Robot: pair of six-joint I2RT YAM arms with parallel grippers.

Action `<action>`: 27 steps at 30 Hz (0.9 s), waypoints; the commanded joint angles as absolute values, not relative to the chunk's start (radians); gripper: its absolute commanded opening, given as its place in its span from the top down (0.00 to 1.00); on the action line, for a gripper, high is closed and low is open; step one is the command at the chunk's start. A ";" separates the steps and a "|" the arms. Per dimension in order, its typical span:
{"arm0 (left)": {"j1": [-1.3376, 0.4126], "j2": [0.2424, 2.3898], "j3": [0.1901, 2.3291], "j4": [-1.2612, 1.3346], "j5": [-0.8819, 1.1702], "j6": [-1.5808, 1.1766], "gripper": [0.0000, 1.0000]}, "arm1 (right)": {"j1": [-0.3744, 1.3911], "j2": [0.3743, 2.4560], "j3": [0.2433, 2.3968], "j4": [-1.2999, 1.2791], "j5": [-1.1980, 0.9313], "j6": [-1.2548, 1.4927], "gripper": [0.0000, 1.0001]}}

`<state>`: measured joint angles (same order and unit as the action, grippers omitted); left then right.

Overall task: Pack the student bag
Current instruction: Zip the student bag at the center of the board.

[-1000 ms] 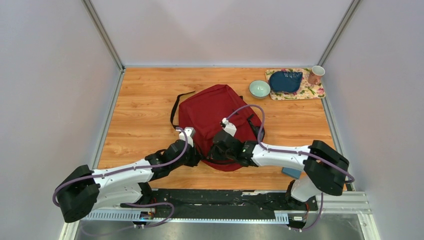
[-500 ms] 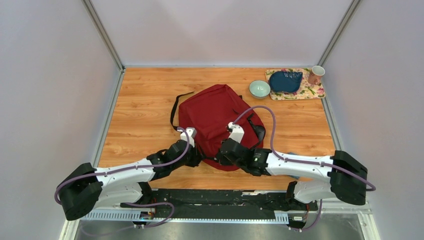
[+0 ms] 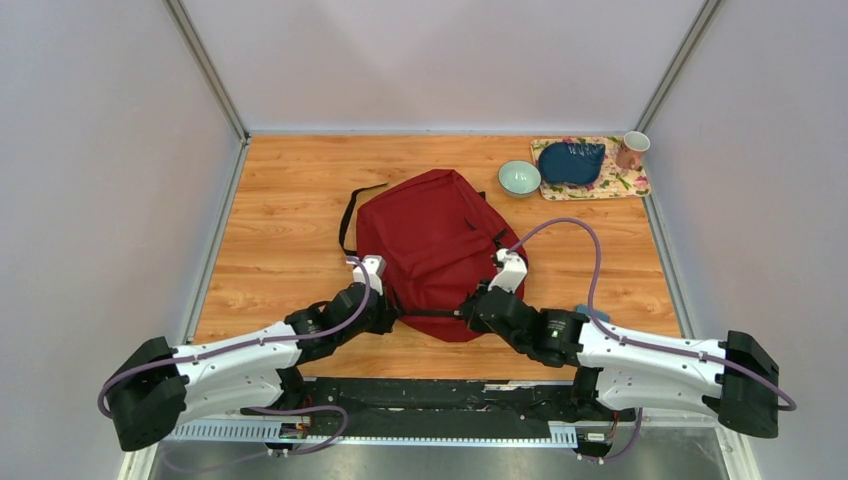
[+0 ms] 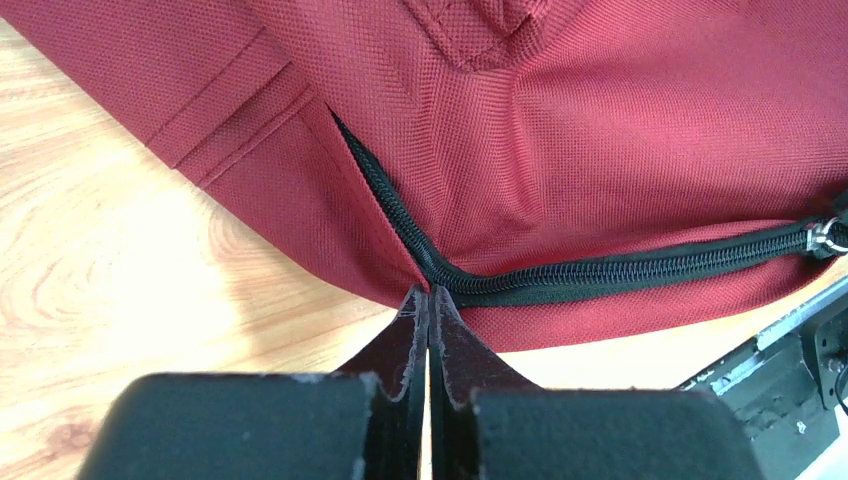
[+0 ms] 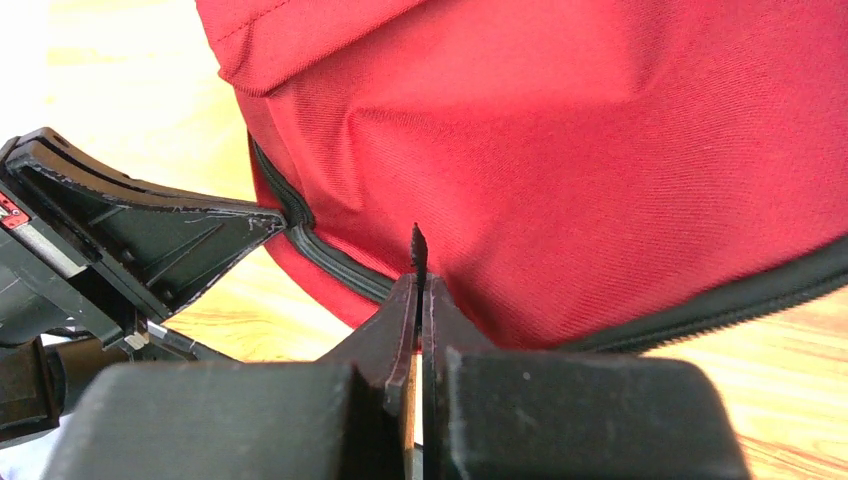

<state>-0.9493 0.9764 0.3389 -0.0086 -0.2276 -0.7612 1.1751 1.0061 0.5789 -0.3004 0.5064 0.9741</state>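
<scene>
The student bag (image 3: 430, 240) lies flat mid-table, dark red, with its black zipper (image 4: 620, 272) running along the near edge. My left gripper (image 3: 388, 311) is shut, its tips (image 4: 428, 292) pressed against the bend of the zipper at the bag's near-left corner; no fabric shows between them. My right gripper (image 3: 472, 313) is at the near-right edge, shut on a thin black zipper pull (image 5: 418, 245) that sticks up between its fingertips. The zipper slider (image 4: 822, 238) shows at the right edge of the left wrist view. In the right wrist view, the left gripper's fingers (image 5: 150, 240) appear beside the bag (image 5: 600, 150).
A teal bowl (image 3: 519, 178), a floral tray (image 3: 625, 185) with a dark blue pouch (image 3: 571, 161) and a pink mug (image 3: 632, 150) stand at the back right. A black strap (image 3: 350, 215) trails off the bag's left side. A blue item (image 3: 583, 312) peeks from behind the right arm.
My right gripper has travelled rightward along the bag's near edge, staying shut, and its arm has swung out to the right. The left gripper has hardly moved.
</scene>
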 commanded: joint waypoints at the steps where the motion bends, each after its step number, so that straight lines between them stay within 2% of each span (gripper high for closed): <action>1: -0.917 0.928 0.322 -0.163 -0.325 -0.727 1.00 | 1.172 0.927 0.552 -0.365 0.652 0.980 1.00; 8: -0.824 0.802 0.296 -0.256 -0.310 -0.716 1.00 | 1.172 0.865 0.526 -0.345 0.641 0.947 1.00; 14: -0.770 0.736 0.308 -0.317 -0.264 -0.700 1.00 | 1.172 0.880 0.532 -0.215 0.516 0.833 1.00; 15: -0.770 0.732 0.316 -0.336 -0.255 -0.699 0.87 | 1.172 0.887 0.534 -0.198 0.497 0.815 1.00; 17: -0.772 0.709 0.331 -0.347 -0.221 -0.713 0.68 | 1.172 0.910 0.549 -0.146 0.433 0.754 1.00; 18: -0.770 0.698 0.334 -0.351 -0.212 -0.719 0.51 | 1.172 0.919 0.557 -0.144 0.419 0.741 1.00; 21: -0.772 0.649 0.341 -0.363 -0.181 -0.771 0.30 | 1.172 0.951 0.586 -0.130 0.374 0.696 1.00; 22: -0.772 0.626 0.344 -0.373 -0.176 -0.791 0.27 | 1.173 0.965 0.589 -0.130 0.367 0.693 1.00; 27: -0.772 0.584 0.357 -0.451 -0.126 -0.920 0.25 | 1.172 0.989 0.598 -0.124 0.357 0.683 1.00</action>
<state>-0.7723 0.6121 0.3092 -0.3679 -0.1783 -0.8127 1.1748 0.9779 0.5526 -0.1928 0.3775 0.7261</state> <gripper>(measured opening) 0.747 0.007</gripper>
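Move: The left hand holds the student bag's near left corner beside the zip; the zip pull lies some 13 cm to its right and level ahead, already pinched in the right fingers. The zip's open stretch at the bag's right side is about 12 cm to the right hand's right and 9 cm ahead, slightly lower. From the left hand, the bag's middle is about 14 cm ahead and 9 cm right, and the black strap about 21 cm ahead and 11 cm left. The left hand, still pinching the near left corner of the bag, rises a little and draws it left about 6 cm, away from the zip pull, dips again, then spreads its fingers wide to let the cloth go and eases back some 2 cm. The right hand keeps its hold on the zip pull: it edges right and up a centimetre or so, then comes back left about 3 cm while turning some 15 degrees counter-clockwise. ##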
